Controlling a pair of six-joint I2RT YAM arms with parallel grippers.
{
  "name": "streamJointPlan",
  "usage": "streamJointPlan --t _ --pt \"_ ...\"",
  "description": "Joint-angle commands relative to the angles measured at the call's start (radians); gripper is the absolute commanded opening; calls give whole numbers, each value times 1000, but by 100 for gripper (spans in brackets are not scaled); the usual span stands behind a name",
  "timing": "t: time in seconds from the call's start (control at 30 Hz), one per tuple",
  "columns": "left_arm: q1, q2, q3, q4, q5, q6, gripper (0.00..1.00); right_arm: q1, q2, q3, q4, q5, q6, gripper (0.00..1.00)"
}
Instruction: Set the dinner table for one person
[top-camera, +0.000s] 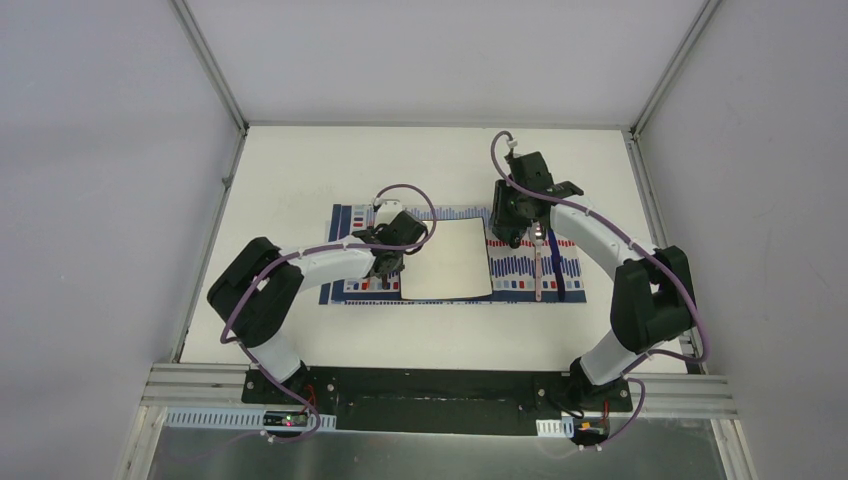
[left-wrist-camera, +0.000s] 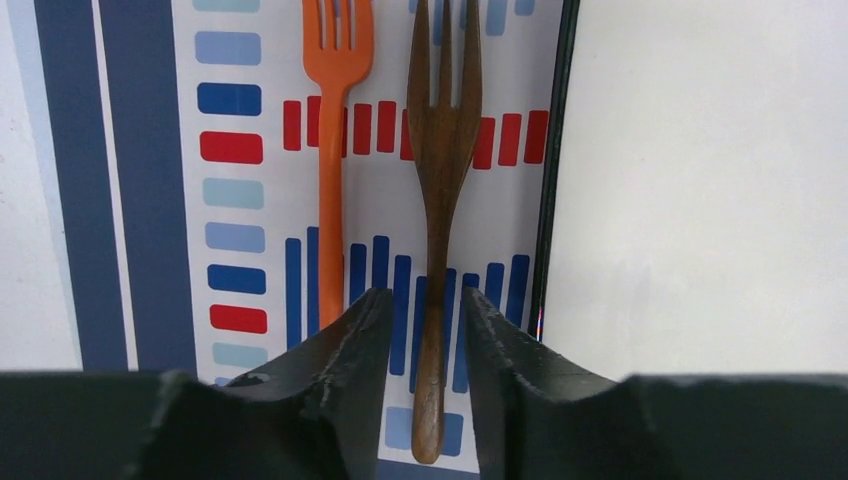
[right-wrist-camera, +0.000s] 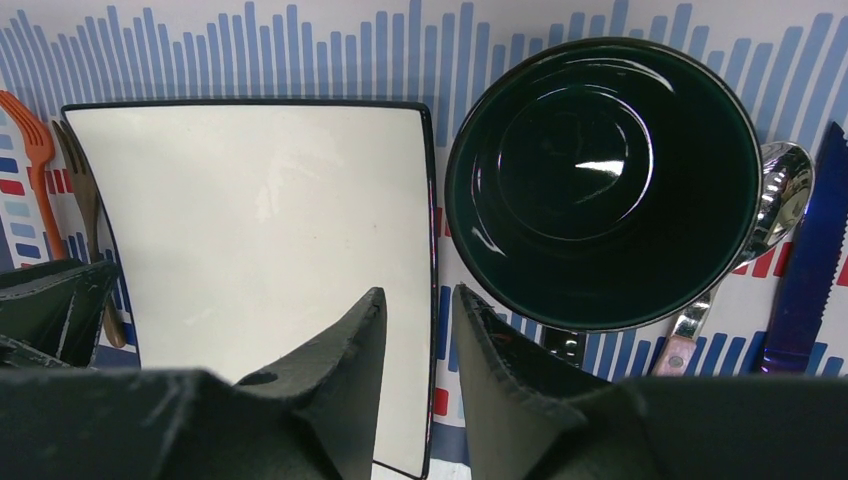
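On the white dinner table (top-camera: 300, 170) lies a striped placemat (top-camera: 350, 220) with a square white plate (top-camera: 448, 260) in its middle. Left of the plate lie an orange fork (left-wrist-camera: 332, 150) and a wooden fork (left-wrist-camera: 440, 200), side by side. My left gripper (left-wrist-camera: 425, 300) straddles the wooden fork's handle, open, with a gap on each side. My right gripper (right-wrist-camera: 415, 295) hovers over the plate's right edge, slightly open and holding nothing. A dark green mug (right-wrist-camera: 600, 180) stands just right of the plate.
A metal spoon (right-wrist-camera: 780, 195) with a pink-tipped handle and a blue serrated knife (right-wrist-camera: 810, 260) lie right of the mug on the placemat. Aluminium frame rails and white walls bound the table.
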Motion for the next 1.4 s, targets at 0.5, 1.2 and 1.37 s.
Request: streamJointPlan --t 0.5,1.2,1.37 --pt "-7 -469 116 59 -88 255 53 46 -138 -21 132 24 -52 60" --pt "-8 -770 -76 153 137 305 99 109 -803 -185 -6 518 -105 100" --pt "-8 -734 -38 63 87 307 99 135 -757 -158 -40 755 -89 100"
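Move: The left fingertips straddle the dark fork's handle; the fork's middle lies about 3 cm ahead and 2 cm below. The orange fork is 3 cm left of the dark fork, and the plate's middle about 12 cm right of it. From the right hand, the mug's middle is roughly 4 cm ahead, 5 cm right and 5 cm below; the plate's middle is 4 cm back and 9 cm left, the spoon 5 cm back and 10 cm right. Straight up off the dark fork goes the left hand, some 30 cm, then sinks partway while its fingers open wide and tilt up. The right hand first sinks about a centimetre beside the mug, then rises steeply and draws back away from it, swings right over the spoon and knife side and settles lower, also opening wide and tilting up. ##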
